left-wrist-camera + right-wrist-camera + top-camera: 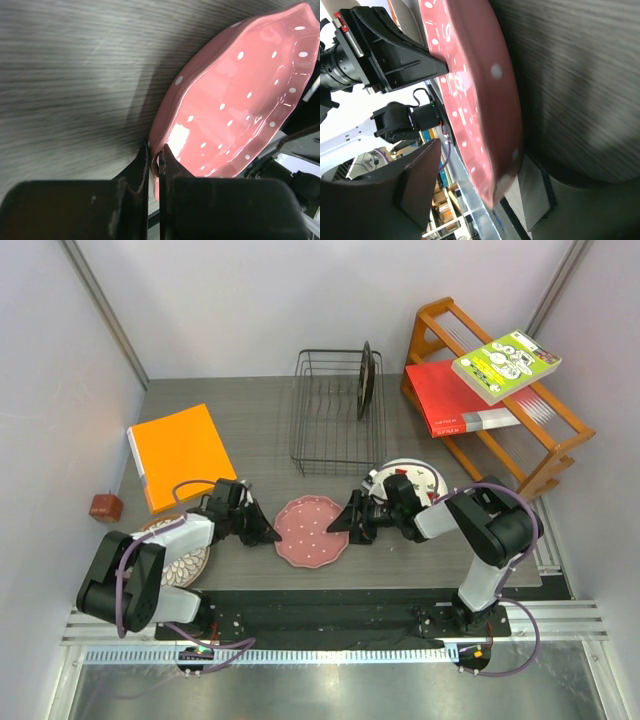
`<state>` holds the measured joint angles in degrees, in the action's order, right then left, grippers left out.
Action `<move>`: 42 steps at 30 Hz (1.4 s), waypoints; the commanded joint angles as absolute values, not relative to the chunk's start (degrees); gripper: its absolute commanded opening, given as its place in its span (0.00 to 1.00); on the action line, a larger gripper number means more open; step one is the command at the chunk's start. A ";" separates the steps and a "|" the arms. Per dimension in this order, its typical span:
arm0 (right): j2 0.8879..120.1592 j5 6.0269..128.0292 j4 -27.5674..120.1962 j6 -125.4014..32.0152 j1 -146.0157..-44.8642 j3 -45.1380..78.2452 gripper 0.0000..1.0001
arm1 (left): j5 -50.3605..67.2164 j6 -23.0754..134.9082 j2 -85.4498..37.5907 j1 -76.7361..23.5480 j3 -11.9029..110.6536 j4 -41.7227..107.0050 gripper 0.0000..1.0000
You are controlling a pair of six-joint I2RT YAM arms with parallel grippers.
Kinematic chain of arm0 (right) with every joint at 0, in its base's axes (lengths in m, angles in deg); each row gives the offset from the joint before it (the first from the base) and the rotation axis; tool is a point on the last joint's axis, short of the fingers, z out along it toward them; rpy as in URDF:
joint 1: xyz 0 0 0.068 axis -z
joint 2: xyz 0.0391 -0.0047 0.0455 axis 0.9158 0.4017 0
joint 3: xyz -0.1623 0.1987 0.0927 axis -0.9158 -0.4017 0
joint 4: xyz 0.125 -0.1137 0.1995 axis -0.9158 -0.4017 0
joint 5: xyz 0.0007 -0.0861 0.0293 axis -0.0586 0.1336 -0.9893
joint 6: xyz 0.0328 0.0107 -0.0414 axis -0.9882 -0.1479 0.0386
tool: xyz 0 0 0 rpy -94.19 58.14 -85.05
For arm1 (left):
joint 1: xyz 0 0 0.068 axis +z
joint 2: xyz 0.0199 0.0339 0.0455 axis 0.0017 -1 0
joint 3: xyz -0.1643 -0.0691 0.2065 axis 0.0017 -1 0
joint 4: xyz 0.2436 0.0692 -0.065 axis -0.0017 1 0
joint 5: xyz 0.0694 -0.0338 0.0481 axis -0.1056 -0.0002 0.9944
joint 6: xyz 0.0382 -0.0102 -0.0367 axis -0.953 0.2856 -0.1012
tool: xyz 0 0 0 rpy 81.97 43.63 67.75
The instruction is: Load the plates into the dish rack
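Observation:
The pink plate (pixel 311 530) with white dots lies on the table between my two arms. My left gripper (pixel 270 534) is shut on its left rim. In the left wrist view the two fingers (pixel 154 161) pinch the scalloped edge of the pink plate (pixel 235 100). My right gripper (pixel 341 523) is open and straddles the right rim. In the right wrist view the pink plate (pixel 470 85) runs between the fingers, the pale pad (pixel 535 195) close under the rim and the dark finger (pixel 417 185) standing apart. The black wire dish rack (pixel 325 425) holds a dark-rimmed plate (pixel 366 378) upright.
A white plate with red fruit motifs (pixel 420 478) lies under my right arm. A brown-rimmed petal plate (pixel 186 562) lies under my left arm. An orange folder (pixel 180 455) and a small red block (pixel 105 507) sit at the left. The orange wooden shelf (pixel 540 455) carries two books.

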<state>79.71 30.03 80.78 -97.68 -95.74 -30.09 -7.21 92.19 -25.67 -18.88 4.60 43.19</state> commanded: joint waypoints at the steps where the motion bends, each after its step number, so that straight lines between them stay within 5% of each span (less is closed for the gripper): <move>1: 82.10 38.54 80.75 -96.13 -98.13 -29.02 0.65 | -12.14 91.36 -28.94 -20.66 3.75 39.84 0.00; 7: 80.52 39.25 79.34 -95.08 -98.04 -29.29 0.53 | -12.05 91.36 -28.50 -20.66 3.49 40.19 0.00; 11: 78.94 38.81 74.79 -93.06 -97.43 -28.32 0.27 | -10.56 90.92 -27.81 -20.66 3.83 41.85 0.01; 13: 77.53 37.50 72.41 -92.09 -96.20 -26.74 0.16 | -9.51 90.31 -27.36 -20.66 4.27 43.09 0.13; 14: 77.09 36.88 69.35 -90.52 -95.67 -25.95 0.04 | -7.50 90.13 -27.19 -20.66 4.62 43.88 0.32; 15: 75.96 36.09 67.41 -89.37 -95.15 -25.16 0.01 | -6.87 89.69 -26.40 -20.66 5.24 45.10 0.38; 17: 74.72 33.81 60.14 -86.04 -93.83 -21.83 0.01 | -5.56 87.24 -25.35 -20.57 6.20 45.73 0.55; 20: 71.56 32.31 50.65 -78.57 -93.30 -16.38 0.01 | -3.62 82.67 -22.45 -20.57 10.50 51.68 0.65; 26: 65.67 32.65 23.06 -61.25 -93.30 2.24 0.01 | 5.25 67.84 -11.12 -20.49 23.77 66.63 0.70; 33: 66.18 43.36 7.29 -53.17 -96.71 32.35 0.01 | 20.46 58.07 -0.48 -19.87 33.28 72.63 0.83; 39: 78.80 72.87 4.55 -49.46 -97.60 58.35 0.01 | 27.40 58.65 6.37 -19.70 32.58 70.96 0.90; 42: 86.82 99.03 6.56 -52.87 -99.18 73.39 0.01 | 29.34 61.64 8.75 -17.86 31.27 70.60 0.93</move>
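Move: Just left of the right hand's open fingers lies the pink plate, its middle about 7 cm off and level ahead, the right rim already between them; from the left hand, that middle is some 7 cm to the right. Counted from the right hand, the empty middle of the dish rack is roughly 26 cm ahead, the black-rimmed plate standing in it 33 cm ahead and 5 cm right, and the strawberry plate 9 cm ahead and 15 cm right. Closing on the right rim, the right fingers pinch the pink plate while the left hand's shut fingertips still brace its left rim. The left hand then opens, comes free and rises about 24 cm, drifting left; the right keeps its grip, lifts some 30 cm and carries the plate forward towards the rack, wrist tilting back towards the base. ##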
